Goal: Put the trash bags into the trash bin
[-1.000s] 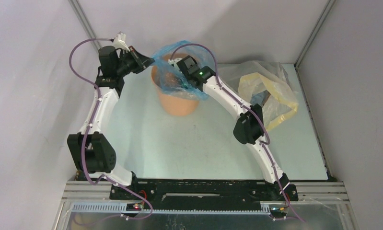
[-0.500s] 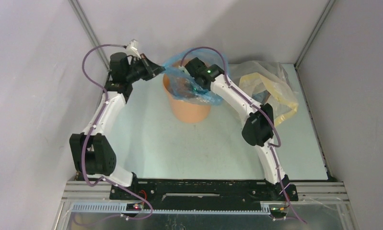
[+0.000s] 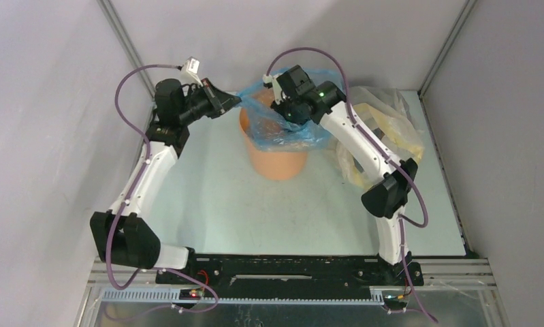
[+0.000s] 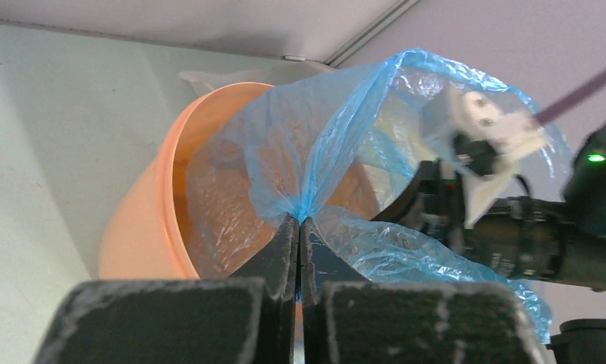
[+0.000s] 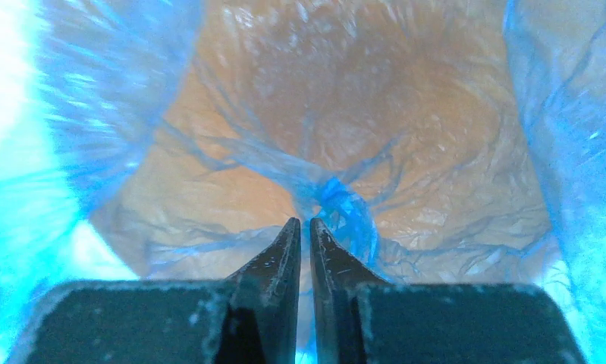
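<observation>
The orange-tan trash bin (image 3: 277, 162) stands at the back middle of the table. A light-blue trash bag (image 3: 301, 133) is draped over its mouth and hangs partly inside. My left gripper (image 3: 236, 101) is shut on the bag's edge at the bin's left rim, and in the left wrist view (image 4: 299, 221) the film bunches at its tips. My right gripper (image 3: 281, 114) reaches down inside the bag. In the right wrist view (image 5: 300, 222) its jaws stand almost together, next to the bag's gathered bottom seal (image 5: 337, 199), with the bin's orange (image 5: 360, 91) showing through the film.
A larger yellowish-clear plastic bag (image 3: 391, 129) lies at the back right, beside the right arm. Grey walls and a metal frame close in the back and both sides. The right arm's wrist (image 4: 527, 243) is close across the bin from my left gripper.
The bin and the bag have shifted to the right. Both grippers moved right with them, the left still gripping the bag's edge, the right still inside the bag.
</observation>
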Motion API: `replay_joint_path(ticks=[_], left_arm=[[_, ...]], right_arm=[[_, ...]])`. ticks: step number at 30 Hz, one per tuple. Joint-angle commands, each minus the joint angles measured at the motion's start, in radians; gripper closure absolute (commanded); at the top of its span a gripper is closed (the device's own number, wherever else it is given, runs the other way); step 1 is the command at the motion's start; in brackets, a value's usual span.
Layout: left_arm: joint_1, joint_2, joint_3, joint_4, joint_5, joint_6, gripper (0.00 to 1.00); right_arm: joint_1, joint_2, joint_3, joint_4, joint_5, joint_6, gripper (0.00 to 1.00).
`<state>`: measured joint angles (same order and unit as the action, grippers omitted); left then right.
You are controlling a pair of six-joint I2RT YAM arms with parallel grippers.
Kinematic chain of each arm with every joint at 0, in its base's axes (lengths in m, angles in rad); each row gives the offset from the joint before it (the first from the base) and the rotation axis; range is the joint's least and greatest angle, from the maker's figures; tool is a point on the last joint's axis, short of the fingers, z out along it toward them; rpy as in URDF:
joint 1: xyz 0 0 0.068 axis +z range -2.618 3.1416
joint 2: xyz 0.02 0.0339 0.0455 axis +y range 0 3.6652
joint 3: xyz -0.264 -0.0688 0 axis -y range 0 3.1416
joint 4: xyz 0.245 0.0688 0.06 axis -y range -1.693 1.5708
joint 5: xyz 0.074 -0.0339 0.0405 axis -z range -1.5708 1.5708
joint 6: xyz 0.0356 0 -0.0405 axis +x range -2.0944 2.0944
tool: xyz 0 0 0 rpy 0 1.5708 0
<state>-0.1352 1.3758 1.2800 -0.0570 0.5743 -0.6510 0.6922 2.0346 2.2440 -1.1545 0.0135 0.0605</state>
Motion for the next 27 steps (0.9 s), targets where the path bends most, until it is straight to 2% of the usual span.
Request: replay_joint_path(ticks=[1,4,7,11,18,27], left_arm=[[-0.002,-0.020,0.069,-0.037,-0.031,0.019,1.00],[0.003,0.005,0.136,-0.102,-0.057,0.068,1.00],[0.023,0.044,0.194,-0.152,-0.087,0.085,1.00],[0.046,0.086,0.236,-0.178,-0.098,0.101,1.00],[0.046,0.114,0.251,-0.199,-0.111,0.130,1.00],[0.045,0.136,0.266,-0.196,-0.100,0.119,1.00]], right_arm=[[0.012,-0.042,0.140,-0.029,-0.056,-0.009,0.84],[0.014,-0.059,0.180,-0.031,-0.080,-0.013,0.78],[0.019,-0.096,0.185,-0.012,-0.093,-0.015,0.68],[0.046,-0.166,0.180,-0.001,-0.066,-0.038,0.49],[0.075,-0.300,0.129,0.021,-0.021,-0.028,0.36],[0.077,-0.461,-0.001,0.056,-0.049,-0.004,0.17]])
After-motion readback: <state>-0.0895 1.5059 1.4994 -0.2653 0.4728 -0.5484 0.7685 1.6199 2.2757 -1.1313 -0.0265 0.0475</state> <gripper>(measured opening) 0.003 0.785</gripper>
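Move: The trash bin's middle lies about 2 cm left of the right hand, level fore-and-aft and 12 cm below. Around that hand the blue bag spreads, its middle some 3 cm to the right; the yellow-rimmed bag stands about 33 cm right and 7 cm farther out. From the left hand, which still holds the blue bag's edge, the bin is roughly 12 cm right, 2 cm back and 20 cm below. Opening wide, the right hand rises 19 cm and back 9; the left, still pinching, shifts 5 cm forward-left. ##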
